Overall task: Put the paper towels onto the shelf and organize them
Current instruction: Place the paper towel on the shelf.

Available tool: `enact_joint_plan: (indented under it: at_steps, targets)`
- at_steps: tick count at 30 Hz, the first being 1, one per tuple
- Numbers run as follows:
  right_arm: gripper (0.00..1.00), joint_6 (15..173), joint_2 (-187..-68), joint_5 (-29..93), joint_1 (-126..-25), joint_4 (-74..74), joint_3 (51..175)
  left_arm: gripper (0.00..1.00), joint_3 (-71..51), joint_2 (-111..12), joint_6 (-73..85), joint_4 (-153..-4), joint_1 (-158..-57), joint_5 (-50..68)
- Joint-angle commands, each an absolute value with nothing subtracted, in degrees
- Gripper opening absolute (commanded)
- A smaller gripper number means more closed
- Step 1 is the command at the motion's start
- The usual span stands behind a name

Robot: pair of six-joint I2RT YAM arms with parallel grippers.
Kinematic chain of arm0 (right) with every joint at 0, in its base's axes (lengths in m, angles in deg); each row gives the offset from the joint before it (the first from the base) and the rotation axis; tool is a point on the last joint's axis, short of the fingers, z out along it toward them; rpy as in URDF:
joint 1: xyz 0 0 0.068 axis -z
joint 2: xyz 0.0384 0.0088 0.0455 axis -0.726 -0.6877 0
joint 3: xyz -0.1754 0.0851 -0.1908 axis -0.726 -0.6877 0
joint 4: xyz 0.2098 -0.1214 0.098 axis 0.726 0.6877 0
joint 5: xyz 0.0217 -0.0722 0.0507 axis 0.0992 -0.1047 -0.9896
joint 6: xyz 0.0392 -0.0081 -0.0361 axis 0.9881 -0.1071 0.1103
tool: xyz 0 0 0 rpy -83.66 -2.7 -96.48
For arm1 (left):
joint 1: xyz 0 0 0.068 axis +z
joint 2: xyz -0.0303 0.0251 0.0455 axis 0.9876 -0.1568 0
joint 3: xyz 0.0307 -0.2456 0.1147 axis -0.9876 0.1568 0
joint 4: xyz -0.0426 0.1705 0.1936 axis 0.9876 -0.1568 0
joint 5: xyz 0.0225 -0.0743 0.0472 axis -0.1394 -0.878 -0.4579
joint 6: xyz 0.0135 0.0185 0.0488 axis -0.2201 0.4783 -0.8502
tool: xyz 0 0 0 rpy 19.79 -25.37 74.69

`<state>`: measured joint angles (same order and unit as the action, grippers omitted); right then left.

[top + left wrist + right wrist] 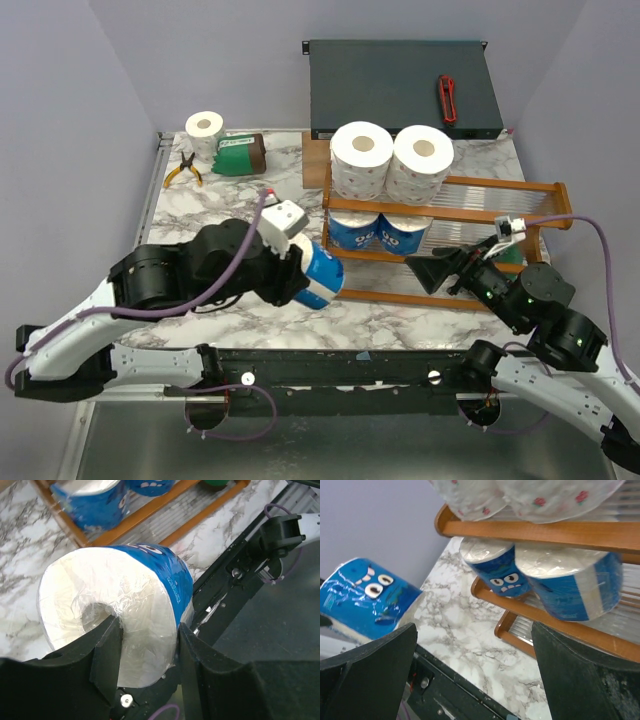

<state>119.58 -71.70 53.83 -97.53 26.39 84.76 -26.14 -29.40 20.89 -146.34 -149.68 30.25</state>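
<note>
My left gripper (pixel 310 275) (pixel 147 630) is shut on a blue-wrapped paper towel roll (pixel 324 274) (pixel 125 590) (pixel 365 602). One finger sits in the roll's hollow core and the other on its outer side, and the roll is held tilted just off the shelf's left front corner. The shelf (pixel 500 186) (pixel 535 528) (pixel 150 511) carries two white rolls (pixel 361 158) (pixel 421 163) on top. Two blue rolls (pixel 352 233) (pixel 404 235) stand on its middle tier. My right gripper (pixel 432 272) (pixel 472 640) is open and empty, raised in front of the shelf and facing left.
A bare white roll (pixel 204 128) and a green-wrapped roll (pixel 238 155) lie at the table's back left beside yellow-handled pliers (pixel 183 170). A dark grey metal box (pixel 405 88) with a red tool (pixel 447 98) on it sits behind the shelf.
</note>
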Motion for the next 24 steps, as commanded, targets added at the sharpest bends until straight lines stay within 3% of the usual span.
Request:
enact_joint_plan:
  at_steps: [1,16,24]
  targets:
    - [0.99,124.09,-69.84,63.14,-97.64,31.01,87.12,0.00,-32.37,-35.00,13.01,-140.78,-155.51,33.75]
    - [1.00,131.59,-58.14,79.81,-97.66,30.57,84.43,0.00,-36.35,-49.27,-6.90,-124.10,-166.47,27.19]
    - [1.00,134.32,-61.69,85.51,-97.63,35.68,87.81,0.00,-35.32,-54.44,-18.68,-113.35,-166.49,24.05]
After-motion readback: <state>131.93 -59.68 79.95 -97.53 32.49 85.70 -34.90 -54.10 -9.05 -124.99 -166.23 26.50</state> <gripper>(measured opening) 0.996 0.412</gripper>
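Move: The blue paper towel, already pinched in the left hand, is bound for the shelf's free middle-tier stretch, about 31 cm right, 10 cm ahead and 10 cm below that hand. Two blue rolls already on this tier stand some 11 and 21 cm to the left hand's right, both about 10 cm ahead. From the empty right hand, the free stretch is about 9 cm right, 9 cm ahead and slightly lower. The blue paper towel travels about 18 cm to the right in the left hand's unchanged grip, passing in front of the shelf towards its free middle-tier stretch and easing back slightly as the wrist swings some 35 degrees clockwise. Meanwhile the open right hand shifts about 10 cm right, rising a little, turning clockwise and rolling its left side up. ##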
